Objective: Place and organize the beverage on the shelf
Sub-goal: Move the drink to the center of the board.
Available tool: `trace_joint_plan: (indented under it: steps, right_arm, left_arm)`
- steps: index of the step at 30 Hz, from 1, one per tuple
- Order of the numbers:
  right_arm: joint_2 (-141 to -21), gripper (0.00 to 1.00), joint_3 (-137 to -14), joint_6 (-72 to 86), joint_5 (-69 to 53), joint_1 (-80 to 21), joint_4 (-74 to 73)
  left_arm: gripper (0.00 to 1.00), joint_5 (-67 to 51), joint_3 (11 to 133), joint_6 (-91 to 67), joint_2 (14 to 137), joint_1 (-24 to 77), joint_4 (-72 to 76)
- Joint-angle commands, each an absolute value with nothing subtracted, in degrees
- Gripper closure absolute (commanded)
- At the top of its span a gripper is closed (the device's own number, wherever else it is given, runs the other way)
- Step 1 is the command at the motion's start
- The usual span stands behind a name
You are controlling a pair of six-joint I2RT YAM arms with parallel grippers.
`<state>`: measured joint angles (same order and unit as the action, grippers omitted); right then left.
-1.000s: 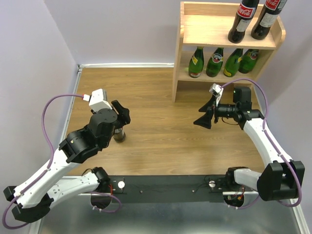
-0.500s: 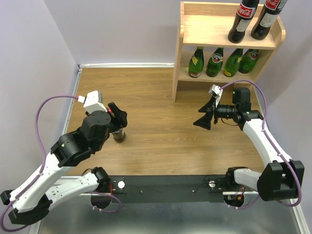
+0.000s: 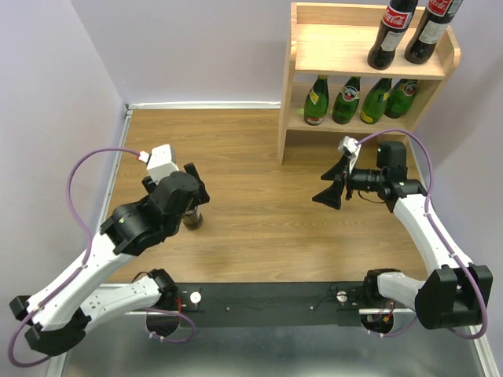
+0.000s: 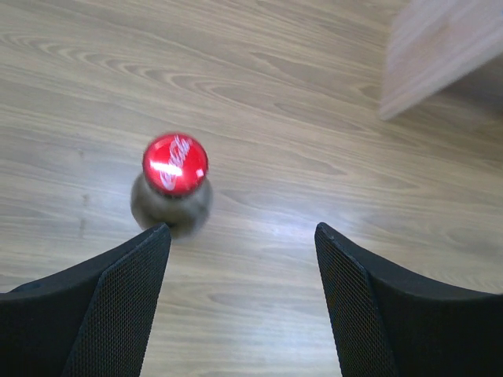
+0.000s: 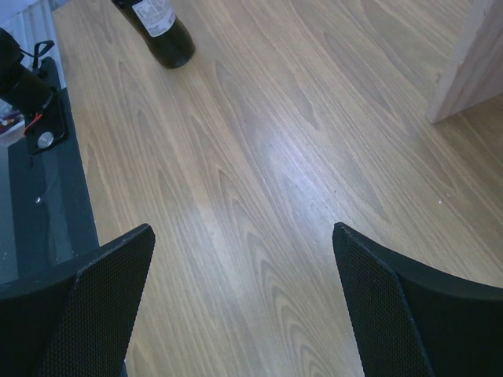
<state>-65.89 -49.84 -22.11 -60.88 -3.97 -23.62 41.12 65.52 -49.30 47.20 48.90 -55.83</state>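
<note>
A dark cola bottle (image 4: 170,206) with a red cap (image 4: 175,163) stands upright on the wooden table, seen from above in the left wrist view. My left gripper (image 4: 242,236) is open above it, and the bottle lies just beyond the left fingertip (image 4: 149,251), not between the jaws. From above, the left gripper (image 3: 194,187) covers most of that bottle (image 3: 192,221). My right gripper (image 3: 324,187) hangs open and empty in front of the shelf (image 3: 292,86). Two cola bottles (image 3: 391,35) stand on the shelf's top board. Several green bottles (image 3: 346,100) fill the lower tier.
The shelf's side panel (image 5: 471,63) shows at the right wrist view's upper right, and the lone cola bottle's base (image 5: 165,35) at its top left. A black rail (image 3: 267,298) runs along the near edge. Walls close the left and back sides.
My left gripper's jaws have spread wider and its wrist has shifted slightly over the cola bottle. The bottle stands where it stood. The right arm has not moved.
</note>
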Motion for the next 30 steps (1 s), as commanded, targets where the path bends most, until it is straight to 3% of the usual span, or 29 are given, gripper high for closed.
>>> trace_joint_plan:
  steps: [1,11,20,21,23,24,26,27,30]
  right_arm:
    - [-64.4,0.0,-49.0,-22.7,-60.1,-4.1,-23.0]
    - [-64.3,0.0,-48.9,-22.7,-60.3,-4.2,-22.9]
    - [-64.1,0.0,-48.8,-22.7,-59.9,-4.1,-23.0]
    - [-64.0,0.0,-48.8,-22.7,-59.8,-4.1,-23.0]
    - [-64.2,0.0,-48.8,-22.7,-59.8,-4.1,-23.0]
    - [-64.0,0.0,-48.8,-22.7,-59.8,-4.2,-23.0]
    - [-64.0,0.0,-48.8,-22.7,-59.8,-4.2,-23.0]
    - [-64.1,0.0,-48.9,-22.7,-59.8,-4.1,-22.9]
    - [-64.3,0.0,-49.0,-22.6,-59.6,-4.0,-23.0]
  left_arm:
    - [0.18,45.6,63.9,-44.0,49.7,43.8,-51.1]
    - [0.18,47.5,62.1,-36.6,49.6,38.9,-46.8]
    - [0.3,46.0,56.2,-25.8,51.0,34.1,-31.7]
    - [0.41,44.8,55.6,-25.0,50.9,34.1,-30.6]
    - [0.53,44.1,54.5,-23.0,50.7,34.1,-28.0]
    - [0.68,42.8,54.2,-22.0,50.5,34.1,-27.0]
    - [0.83,40.7,54.2,-20.1,49.5,34.1,-24.7]
    - [1.0,38.1,54.3,-17.5,49.0,34.1,-23.8]
    - [1.0,31.0,54.1,-10.6,46.5,34.1,-18.5]
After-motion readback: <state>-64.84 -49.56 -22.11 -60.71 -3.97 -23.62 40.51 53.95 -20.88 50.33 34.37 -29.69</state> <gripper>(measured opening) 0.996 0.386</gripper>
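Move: The last drink on the table, a red-capped Coke bottle, stands about 7 cm ahead of my open left hand and 4 cm to its left, its middle some 10 cm lower. The near left foot of the shelf is roughly 29 cm ahead and 26 cm to this hand's right, about 22 cm down. From my right hand the bottle is about 38 cm to the left, nearly level fore and aft, its middle slightly lower. I reach my left hand forward about 7 cm and some 5 cm left, sinking a little, to bring the open fingers around the bottle's neck, rolling the hand nearly 20 degrees so its left side rises. Then I close the fingers to about half their gap, easing back right a bit over 1 cm, and pinch the neck just under the red cap. ##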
